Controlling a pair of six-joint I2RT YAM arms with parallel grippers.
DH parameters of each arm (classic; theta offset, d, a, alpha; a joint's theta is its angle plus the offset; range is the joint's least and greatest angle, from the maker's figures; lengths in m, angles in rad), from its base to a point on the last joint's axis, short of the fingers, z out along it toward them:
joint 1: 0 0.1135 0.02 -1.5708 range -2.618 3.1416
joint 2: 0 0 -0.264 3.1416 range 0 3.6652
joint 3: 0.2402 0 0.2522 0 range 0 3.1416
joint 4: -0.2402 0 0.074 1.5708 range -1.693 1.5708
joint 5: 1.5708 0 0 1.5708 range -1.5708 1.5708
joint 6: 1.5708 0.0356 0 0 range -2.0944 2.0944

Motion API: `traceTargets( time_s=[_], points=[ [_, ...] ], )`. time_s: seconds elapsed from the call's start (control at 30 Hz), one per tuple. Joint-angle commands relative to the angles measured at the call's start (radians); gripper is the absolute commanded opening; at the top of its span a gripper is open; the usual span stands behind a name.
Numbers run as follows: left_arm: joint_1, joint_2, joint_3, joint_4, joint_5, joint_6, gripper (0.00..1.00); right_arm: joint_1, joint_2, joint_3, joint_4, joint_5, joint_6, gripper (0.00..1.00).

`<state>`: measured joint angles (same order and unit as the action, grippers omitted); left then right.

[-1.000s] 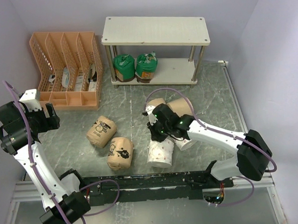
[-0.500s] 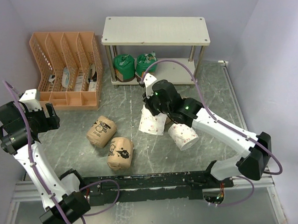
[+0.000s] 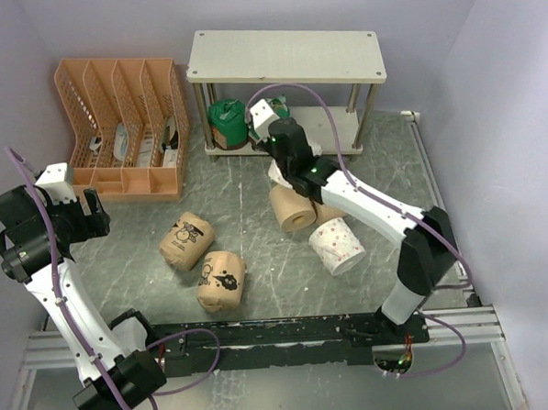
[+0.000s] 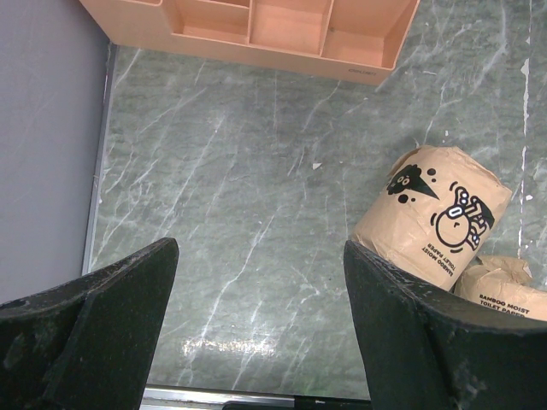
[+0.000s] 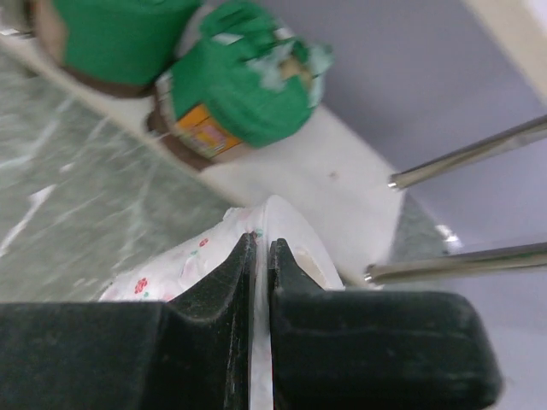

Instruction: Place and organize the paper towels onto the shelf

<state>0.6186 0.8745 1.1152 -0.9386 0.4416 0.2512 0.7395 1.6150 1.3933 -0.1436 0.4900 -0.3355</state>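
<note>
My right gripper (image 5: 261, 243) is shut on the wrapper of a white paper towel roll with coloured dots (image 5: 192, 263), held just in front of the shelf's lower board (image 5: 299, 171). From above, this gripper (image 3: 282, 157) covers most of that roll (image 3: 275, 174). Two green-topped rolls (image 3: 227, 123) (image 3: 271, 104) stand on the shelf (image 3: 285, 56)'s lower tier. On the table lie two plain tan rolls (image 3: 293, 209) (image 3: 329, 211), another white dotted roll (image 3: 338, 246) and two black-printed tan rolls (image 3: 186, 240) (image 3: 221, 279). My left gripper (image 4: 261, 325) hangs open at the left with nothing between its fingers.
An orange slotted file organizer (image 3: 123, 126) stands left of the shelf. Grey walls close in the back and both sides. The right arm's cable (image 3: 329, 106) loops up in front of the shelf. A black rail (image 3: 281, 331) runs along the near edge.
My right arm has lifted the white dotted roll off the front of the table and carried it back towards the shelf's lower tier. The left arm has not moved.
</note>
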Motion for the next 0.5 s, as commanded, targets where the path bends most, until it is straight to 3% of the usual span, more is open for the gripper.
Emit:
traceTargets(
  time_s=[0.0, 0.23, 0.47],
  points=[
    [0.013, -0.006, -0.003, 0.017, 0.015, 0.001, 0.9, -0.07, 0.084, 0.086, 0.27, 0.118, -0.24, 0.0],
    [0.013, -0.003, -0.001, 0.017, -0.006, -0.006, 0.89, -0.16, 0.237, 0.128, 0.524, 0.138, -0.453, 0.0],
    [0.016, 0.003, 0.0, 0.018, -0.017, -0.012, 0.89, -0.174, 0.432, 0.17, 0.741, 0.172, -0.696, 0.0]
  ],
)
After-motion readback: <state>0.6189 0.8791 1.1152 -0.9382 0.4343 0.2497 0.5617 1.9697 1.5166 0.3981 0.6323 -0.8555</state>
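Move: The right hand already pinches the white flower-print paper towel roll by its rim. The free spot on the lower shelf lies about 14 cm ahead of that hand, 9 cm to its right and some 7 cm below. The nearer green roll stands roughly 14 cm ahead and 2 cm left, the far green roll 12 cm farther left; a tan roll lies about 9 cm back, 20 cm down. From the left hand the spot is about 33 cm ahead and 57 cm right. Keep the right fingers shut on the white flower-print roll and carry it swiftly forward about 13 cm and 6 cm to the right, in under the top board towards the free spot beside the nearer green roll. On the way tip the fingertips up to almost level, roll the hand's left side down some 20 degrees and swing it slightly clockwise; let it rise only a touch, then sink back to its starting height. ##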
